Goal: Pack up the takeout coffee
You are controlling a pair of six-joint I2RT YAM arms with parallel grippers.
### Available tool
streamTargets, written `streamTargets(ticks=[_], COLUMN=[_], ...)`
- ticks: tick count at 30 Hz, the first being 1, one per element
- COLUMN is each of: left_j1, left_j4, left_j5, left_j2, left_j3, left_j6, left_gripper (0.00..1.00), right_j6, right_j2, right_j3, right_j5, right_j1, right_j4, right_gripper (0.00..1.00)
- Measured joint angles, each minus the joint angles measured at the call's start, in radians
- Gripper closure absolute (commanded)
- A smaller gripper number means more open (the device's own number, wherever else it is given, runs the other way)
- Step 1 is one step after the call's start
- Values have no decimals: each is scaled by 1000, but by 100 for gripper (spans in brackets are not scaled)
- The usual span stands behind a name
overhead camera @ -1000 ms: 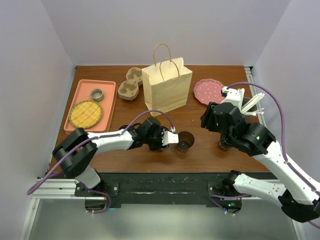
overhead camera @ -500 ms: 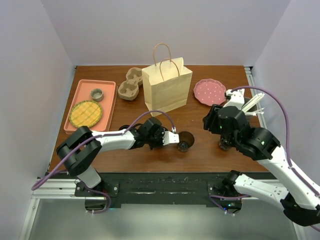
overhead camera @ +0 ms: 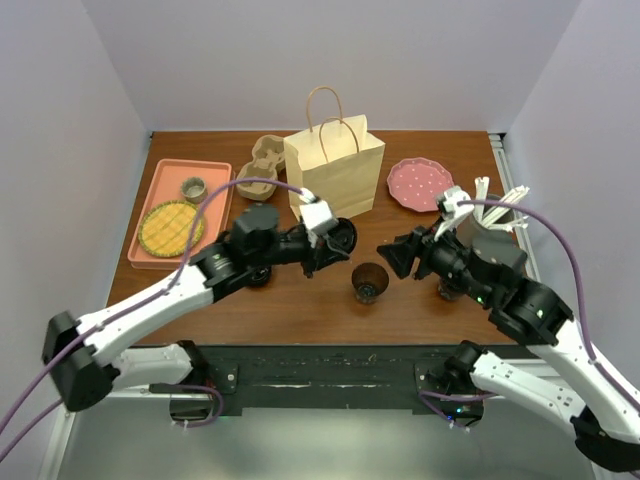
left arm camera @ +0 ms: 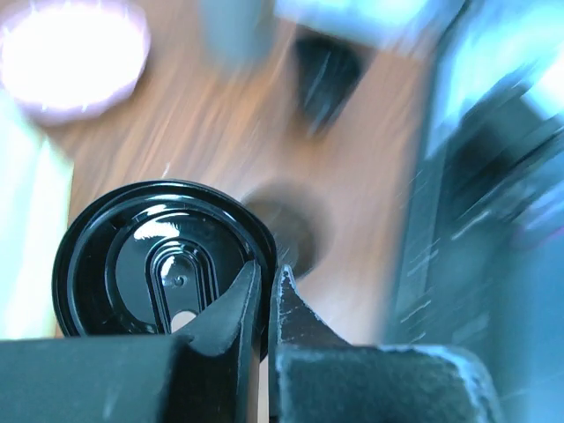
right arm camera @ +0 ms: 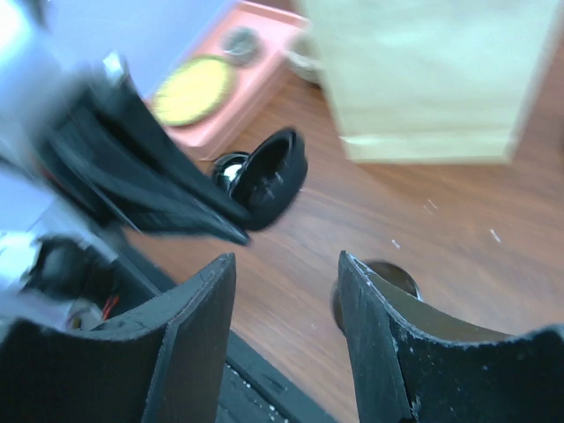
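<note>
A black lid [overhead camera: 341, 236] hangs above the table, pinched by its rim in my shut left gripper [overhead camera: 330, 243]. In the left wrist view the lid [left arm camera: 159, 264] fills the lower left, with the fingertips of the left gripper [left arm camera: 266, 269] closed on its edge. Below it on the wood stands an uncovered takeout coffee cup [overhead camera: 368, 283], blurred in the left wrist view [left arm camera: 295, 231]. My right gripper [overhead camera: 386, 256] hovers just right of that cup with its jaws open and empty. In the right wrist view the right gripper [right arm camera: 286, 257] has the cup [right arm camera: 395, 271] partly behind its right finger.
A paper bag [overhead camera: 333, 175] stands mid-table, with a tan cup carrier [overhead camera: 258, 168] to its left. A pink tray [overhead camera: 180, 210] lies far left and a pink plate [overhead camera: 418, 183] back right. Another black lid and another dark cup sit under the arms, the lid left [overhead camera: 258, 275], the cup right [overhead camera: 447, 290].
My left gripper shut at the cup, then rose up and back with the black lid. My right arm swung left toward the uncovered cup, jaws slightly wider.
</note>
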Motion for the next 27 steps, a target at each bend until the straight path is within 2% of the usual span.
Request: streamTargets(ticks=[3, 7, 11, 14, 20, 27], left_j1=[7, 39, 67, 71, 72, 72], left_j4=[152, 412, 638, 763, 871, 895], left_j5=[81, 139, 166, 180, 183, 146], left_j2=[-116, -197, -180, -132, -100, -91], left_j3=[-4, -49, -82, -82, -82, -82], left_j6=[-264, -633, -962, -1144, -1312, -1369], left_gripper=[100, 100, 100, 100, 100, 100], right_j6=[-67, -90, -101, -130, -204, -294], right_j2=[-120, -246, -219, -158, -77, -72], right_j3=[-115, -253, -286, -289, -288, -284], right_j5=[-116, -245, -347, -397, -438, -440], right_j1=[0, 0, 0, 1, 1, 9], right_j4=[133, 340, 499, 593, 686, 708], right_gripper=[47, 50, 51, 50, 50, 52])
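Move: The left gripper already holds the black lid by its rim. The open right gripper, where the lid is going, is roughly 14 cm to its right, level fore-and-aft and 8 cm higher. The clear cup stands 10 cm to the left gripper's right and 19 cm below; the paper bag is straight ahead by 22 cm, 12 cm below. From the right gripper, the lid lies about 12 cm left, 5 cm ahead and 8 cm below; the cup is 5 cm left, 2 cm ahead and 28 cm down. Raise the left gripper about 21 cm and draw it back some 6 cm, keeping the pinch on the black lid's rim while you roll the wrist so its fingers swing from pointing slightly down to pointing up towards the right. Meanwhile bring the half-open right gripper back, then left and up about 6 cm each, tipping its fingers upward and turning counter-clockwise to close in on the lid without gripping it. ##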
